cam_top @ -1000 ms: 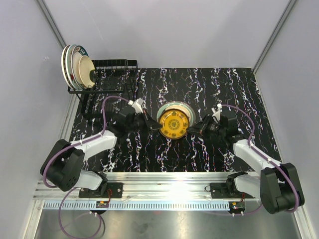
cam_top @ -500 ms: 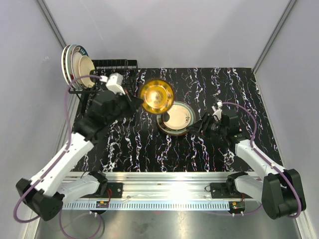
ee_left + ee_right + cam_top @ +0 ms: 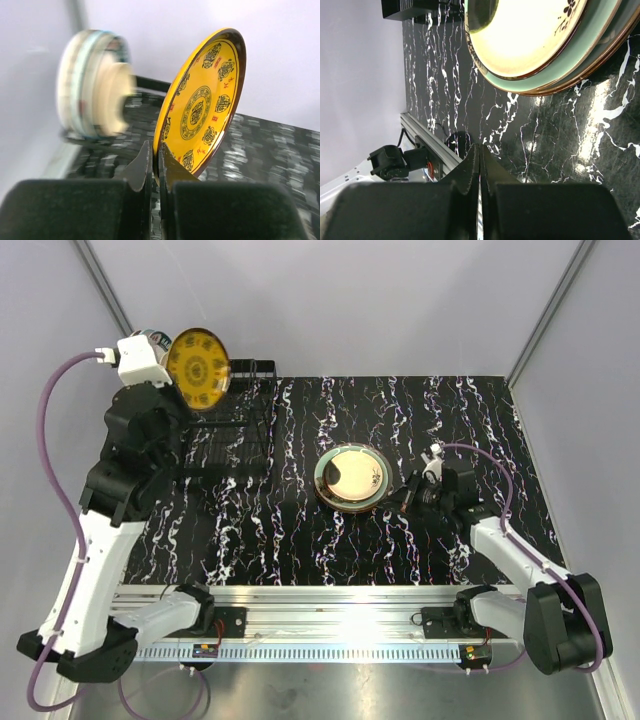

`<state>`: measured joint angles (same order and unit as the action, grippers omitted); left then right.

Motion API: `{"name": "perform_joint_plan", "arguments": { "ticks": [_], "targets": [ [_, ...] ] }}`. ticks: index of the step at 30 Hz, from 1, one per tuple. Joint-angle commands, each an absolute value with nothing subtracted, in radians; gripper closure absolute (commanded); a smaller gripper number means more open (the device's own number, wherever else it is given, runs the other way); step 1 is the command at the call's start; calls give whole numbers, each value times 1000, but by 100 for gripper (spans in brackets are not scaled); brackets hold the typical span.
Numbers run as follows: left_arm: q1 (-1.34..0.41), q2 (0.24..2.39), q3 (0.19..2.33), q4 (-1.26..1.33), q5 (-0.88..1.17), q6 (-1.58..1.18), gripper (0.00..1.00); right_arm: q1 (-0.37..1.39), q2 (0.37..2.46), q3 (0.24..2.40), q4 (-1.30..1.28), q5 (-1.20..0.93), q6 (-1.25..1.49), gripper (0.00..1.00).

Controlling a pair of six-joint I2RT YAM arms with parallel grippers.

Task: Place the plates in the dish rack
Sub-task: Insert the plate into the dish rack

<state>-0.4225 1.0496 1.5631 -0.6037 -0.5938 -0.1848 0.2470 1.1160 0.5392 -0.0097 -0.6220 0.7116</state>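
Note:
My left gripper [image 3: 155, 150] is shut on the lower rim of a yellow plate [image 3: 205, 100] with dark medallions. It holds the plate upright, high above the dish rack [image 3: 232, 405] at the back left. In the top view the yellow plate [image 3: 197, 368] hangs beside the plates [image 3: 146, 340] that stand in the rack's left end, blurred in the wrist view as pale plates [image 3: 92, 82]. A stack of plates [image 3: 352, 478] lies flat mid-table, a cream one [image 3: 530, 30] on top of a pale green one. My right gripper [image 3: 480, 150] is shut on nothing, low and just right of that stack.
The black marbled mat [image 3: 300, 530] covers the table. Grey walls close in at the left, back and right. An aluminium rail [image 3: 330, 605] runs along the near edge, also seen as the rail [image 3: 427, 142] in the right wrist view.
My left arm has lifted the yellow plate off the stack and swung it up and left to above the rack. My right gripper was slightly open, then shut, and has hardly moved.

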Motion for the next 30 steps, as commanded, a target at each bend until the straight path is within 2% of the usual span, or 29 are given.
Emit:
{"name": "perform_joint_plan", "arguments": {
  "ticks": [1,5,7,10,19,30],
  "targets": [
    [-359,1097,1604,-586,-692,-94,100,253,1132,592,-41,-630,643,100],
    [-315,1143,1615,-549,-727,-42,100,253,1149,589,-15,-646,646,100],
    [-302,1169,1623,-525,-748,-22,100,253,1163,592,-12,-649,641,87],
    [-290,1209,1629,-485,-785,31,100,253,1178,594,-8,-647,637,79],
    [-255,1330,1641,-400,-808,124,100,253,1239,600,26,-650,630,75],
    [-203,1408,1575,-339,-721,143,100,253,1269,606,26,-643,620,75]
  ]
}}
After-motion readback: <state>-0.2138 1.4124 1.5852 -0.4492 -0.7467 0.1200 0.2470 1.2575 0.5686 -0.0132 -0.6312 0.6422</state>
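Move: My left hand holds the yellow plate by its near edge. The free slot in the dish rack is about 14 cm ahead, 3 cm to the left and some 15 cm below. The last cream plate stands in the row some 13 cm ahead, 5 cm left and 13 cm lower. The striped plate, at the row's far end, is 5 cm farther left at the same depth and height. From my right hand the slot lies roughly 46 cm left, 18 cm ahead and 18 cm higher. I bring the yellow plate in beside the racked plates, swinging my left hand left first and then mostly forward and down: about 10 cm forward, 7 left, 7 down. My wrist turns some 30 degrees, swinging counter-clockwise, lifting its left side and tipping the fingers down, with the pinch kept shut. Over by the table stack, my empty right hand sinks 3 cm and its fingers part slightly. ##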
